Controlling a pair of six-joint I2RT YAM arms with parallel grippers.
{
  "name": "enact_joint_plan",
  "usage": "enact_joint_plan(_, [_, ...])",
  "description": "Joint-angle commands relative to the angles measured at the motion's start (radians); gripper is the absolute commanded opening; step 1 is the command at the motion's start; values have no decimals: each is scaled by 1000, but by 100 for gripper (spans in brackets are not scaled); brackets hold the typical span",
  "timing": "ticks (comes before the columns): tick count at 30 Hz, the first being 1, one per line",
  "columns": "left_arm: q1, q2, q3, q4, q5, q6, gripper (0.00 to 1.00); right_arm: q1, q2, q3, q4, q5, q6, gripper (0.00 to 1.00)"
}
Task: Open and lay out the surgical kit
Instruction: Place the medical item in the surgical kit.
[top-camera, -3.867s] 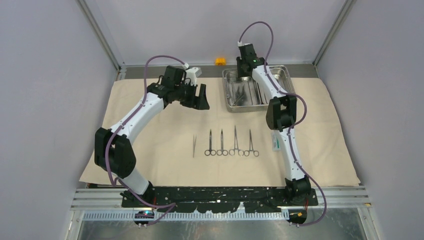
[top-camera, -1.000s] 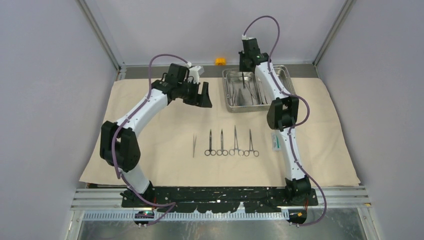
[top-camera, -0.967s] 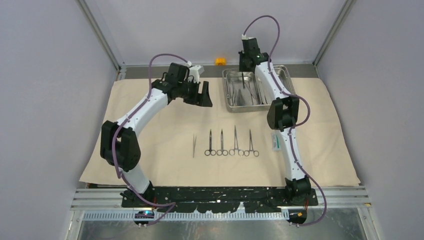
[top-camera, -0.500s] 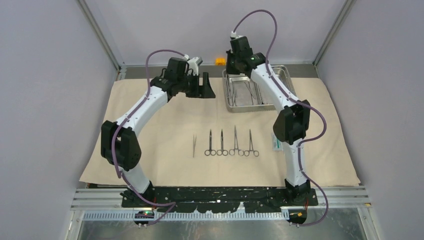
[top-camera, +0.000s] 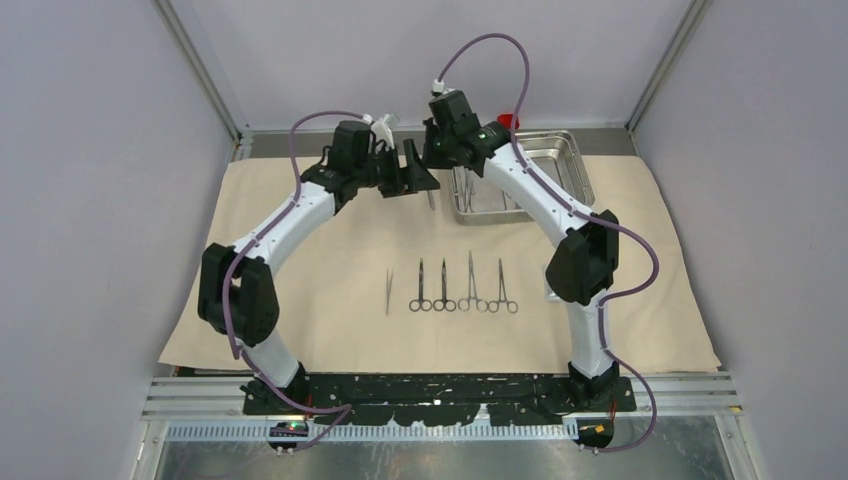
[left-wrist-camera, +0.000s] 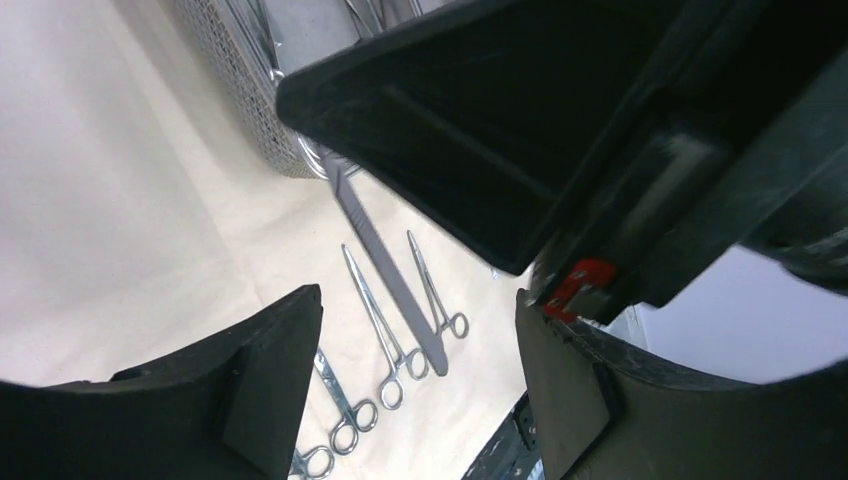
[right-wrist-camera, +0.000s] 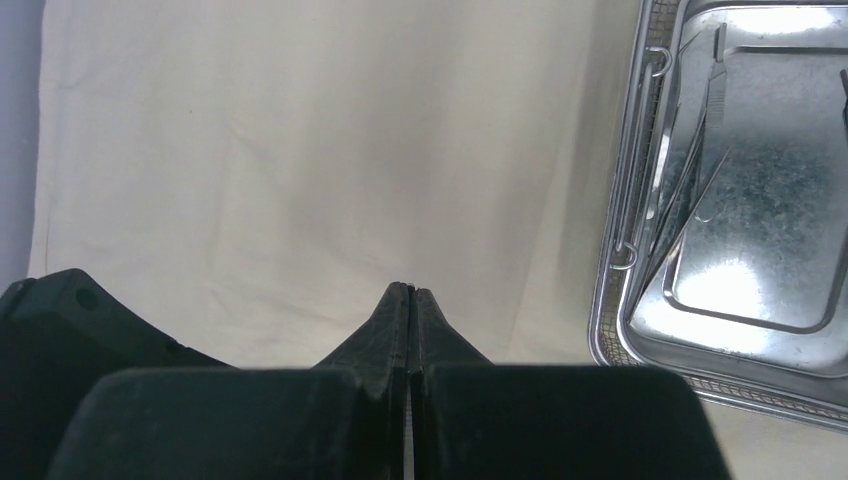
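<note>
The beige cloth (top-camera: 300, 250) covers the table. At its back right stands the steel tray (top-camera: 560, 160), with more instruments lying in it (right-wrist-camera: 700, 150). My right gripper (top-camera: 433, 160) hangs left of the tray, shut on a straight steel handle (top-camera: 430, 197) that points down. In the right wrist view its fingers (right-wrist-camera: 410, 292) are pressed together. My left gripper (top-camera: 416, 178) is open right beside it, and the handle (left-wrist-camera: 385, 262) hangs between its spread fingers (left-wrist-camera: 270, 370). Tweezers (top-camera: 389, 292) and several ring-handled clamps (top-camera: 470, 285) lie in a row on the near cloth.
A teal-and-white packet (top-camera: 549, 292) peeks out beside the right arm's elbow. A small red block (top-camera: 507, 121) sits behind the tray on the back rail. Walls close in on both sides.
My right arm has swung left out of the tray, carrying the handle. My left gripper has moved back and right to meet it, still open.
</note>
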Motion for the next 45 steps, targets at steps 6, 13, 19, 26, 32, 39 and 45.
enact_joint_plan(6, [2, -30, -32, 128, 22, -72, 71, -13, -78, -8, 33, -26, 49, 0])
enact_joint_plan(13, [2, 46, -6, 189, 63, -178, 63, -12, -66, -6, 34, -19, 43, 0])
enact_joint_plan(19, [2, 86, 5, 209, 79, -219, 55, -12, -60, -6, 34, -20, 43, 0])
enact_joint_plan(26, [2, 110, 23, 217, 87, -227, 43, -11, -64, -21, 40, -27, 39, 0])
enact_joint_plan(32, [9, 115, 29, 214, 82, -219, 37, -12, -61, -35, 47, -26, 36, 0])
enact_joint_plan(39, [18, 124, 32, 210, 80, -209, 28, -12, -60, -38, 50, -34, 38, 0])
enact_joint_plan(45, [19, 136, 42, 192, 78, -200, 19, -13, -71, -45, 51, -37, 38, 0])
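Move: The medical item, a flat metal handle held in the right fingers and slanting back and down, has its middle about 2 cm ahead, 2 cm right and 3 cm below the left hand. From the right hand, the item's middle is roughly 5 cm back, straight in line and 3 cm down; the left gripper is about 7 cm back and 2 cm left, nearly level. Counted from the left hand, the tray is some 22 cm ahead, 23 cm right, 13 cm down; black scissors 11 cm back, straight in line, 14 cm down; tweezers 12 cm back, 7 cm left. The left hand brings its open fingers in around the hanging medical item below the right fingertips, easing about 3 cm down, 2 to 3 cm forward and 2 cm right while the wrist tips some 10 degrees, and its fingers close from wide to nearly shut with the item between the pads. The right hand keeps its shut grip on the item and holds it out almost still, sinking only about 1 cm late on. ##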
